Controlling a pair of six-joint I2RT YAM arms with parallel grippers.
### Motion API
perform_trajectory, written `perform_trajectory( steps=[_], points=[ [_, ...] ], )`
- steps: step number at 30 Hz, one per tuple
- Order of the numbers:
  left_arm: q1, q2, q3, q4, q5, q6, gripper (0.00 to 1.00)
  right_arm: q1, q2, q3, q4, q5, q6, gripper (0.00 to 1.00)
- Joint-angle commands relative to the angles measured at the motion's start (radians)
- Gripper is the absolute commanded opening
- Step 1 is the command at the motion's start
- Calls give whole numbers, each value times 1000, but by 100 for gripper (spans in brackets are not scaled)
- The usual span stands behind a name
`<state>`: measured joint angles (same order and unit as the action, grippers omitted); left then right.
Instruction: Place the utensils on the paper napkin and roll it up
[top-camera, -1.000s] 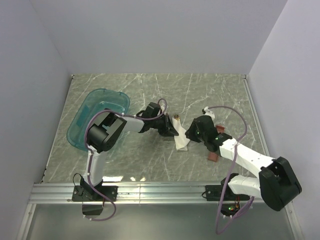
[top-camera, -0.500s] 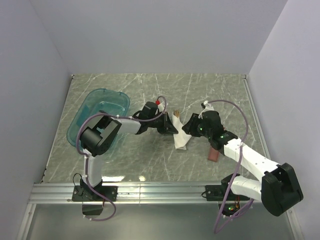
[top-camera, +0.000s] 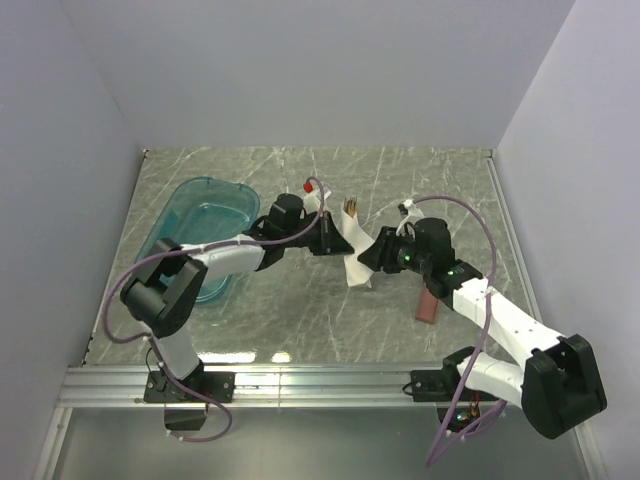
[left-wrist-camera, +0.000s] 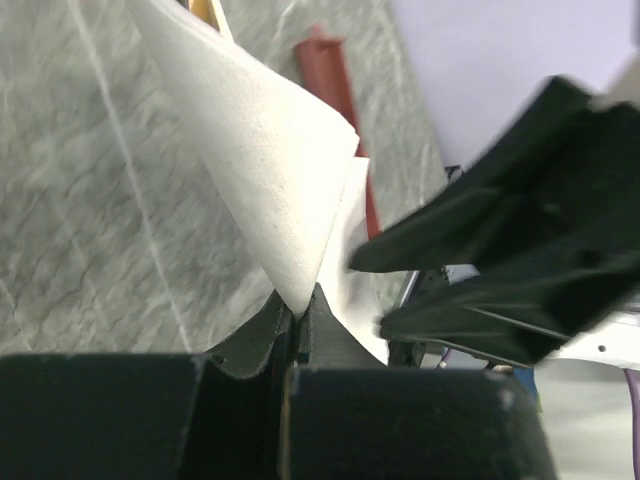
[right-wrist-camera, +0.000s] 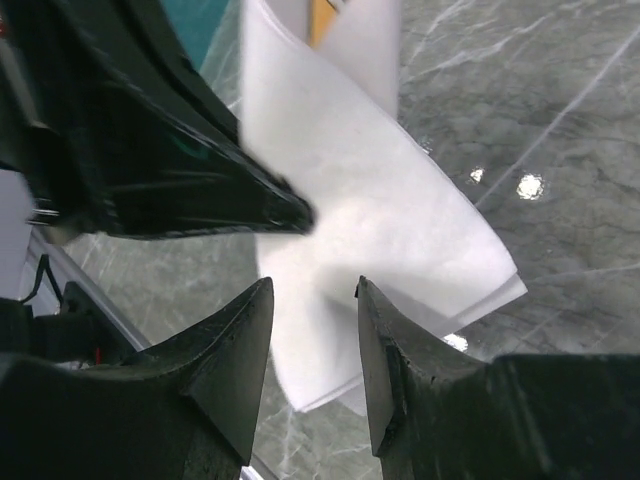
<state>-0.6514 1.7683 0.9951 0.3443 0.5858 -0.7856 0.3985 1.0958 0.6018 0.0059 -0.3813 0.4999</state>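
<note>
The paper napkin (top-camera: 356, 268) is a folded white bundle held up above the marble table, between both arms. My left gripper (top-camera: 336, 243) is shut on the napkin's (left-wrist-camera: 262, 140) folded edge, which rises from the pinched jaws (left-wrist-camera: 298, 306). The utensils are wrapped inside; only a brownish tip (top-camera: 350, 207) sticks out at the far end, also seen in the wrist views (left-wrist-camera: 206, 10) (right-wrist-camera: 322, 18). My right gripper (top-camera: 374, 256) is open just right of the bundle, its jaws (right-wrist-camera: 315, 290) hovering over the napkin (right-wrist-camera: 390, 210) without gripping it. The left gripper's fingers (right-wrist-camera: 200, 190) cross that view.
A translucent teal tub (top-camera: 196, 240) stands at the left. The long reddish-brown tray (top-camera: 427, 308) lies on the table under the right arm, and shows behind the napkin as a red strip (left-wrist-camera: 340, 95). Walls enclose the table at the back and sides.
The right gripper has opened wider and shifted left towards the bundle. The left arm has stretched farther out, still pinching the napkin, and the bundle has moved slightly away from the bases.
</note>
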Motion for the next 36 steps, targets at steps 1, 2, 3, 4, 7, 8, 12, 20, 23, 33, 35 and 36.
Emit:
perform_trajectory(
  steps=[1, 2, 3, 4, 7, 8, 12, 20, 23, 33, 35, 36],
  points=[
    [-4, -108, -1, 13, -20, 69, 1, -7, -48, 59, -9, -15, -63, 47],
    [-2, -119, -1, 12, -21, 72, 1, -7, -50, 76, -29, -7, -78, 47],
    [-4, -133, -6, 9, -30, 75, 0, -7, -60, 82, -38, -2, -95, 47],
    [-2, -145, -6, 2, -32, 81, 0, -7, -71, 82, -35, 4, -109, 47],
    [-2, -179, -9, 2, -27, 88, 0, -7, -119, 52, 24, -8, -103, 48],
    [-2, -193, -10, 12, -18, 91, 1, -7, -135, 44, 31, -16, -107, 48],
    [-4, -225, -13, 15, 0, 95, 1, -9, -143, 58, 3, -14, -136, 49],
    [-16, -270, -10, 13, 19, 106, 1, -9, -128, 81, 2, -83, -139, 50],
    [-24, -276, -7, 19, 34, 108, 0, -9, -137, 64, 20, -102, -133, 51],
    [-33, -309, 2, 29, 92, 114, 1, -9, -145, 55, 51, -162, -135, 52],
    [-34, -316, 8, 10, 85, 118, 1, -9, -166, 52, 45, -125, -135, 52],
    [-34, -317, 11, 2, 80, 121, 1, -9, -175, 49, 43, -113, -127, 52]
  ],
)
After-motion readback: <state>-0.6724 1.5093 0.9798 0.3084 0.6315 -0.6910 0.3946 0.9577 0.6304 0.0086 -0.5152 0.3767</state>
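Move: My left hand already holds the part-rolled napkin off the table: the bundle's middle lies about 2 cm to its right, roughly level with it, and the utensil ends stick out some 9 cm ahead and 1 cm right. From my open right hand the napkin's middle is about 3 cm ahead and 2 cm left at the same height. The red utensil box lies on the table about 18 cm right of that hand, 3 cm back and 13 cm below. I keep my left pinch on the napkin's edge and lift the bundle about 10 cm, easing off and drifting back some 3 cm, while that wrist rolls its forward side up roughly 15 degrees. My right hand follows about 5 cm up and slightly back beside the napkin, fingers still apart, tipping up and turning a little counter-clockwise. ##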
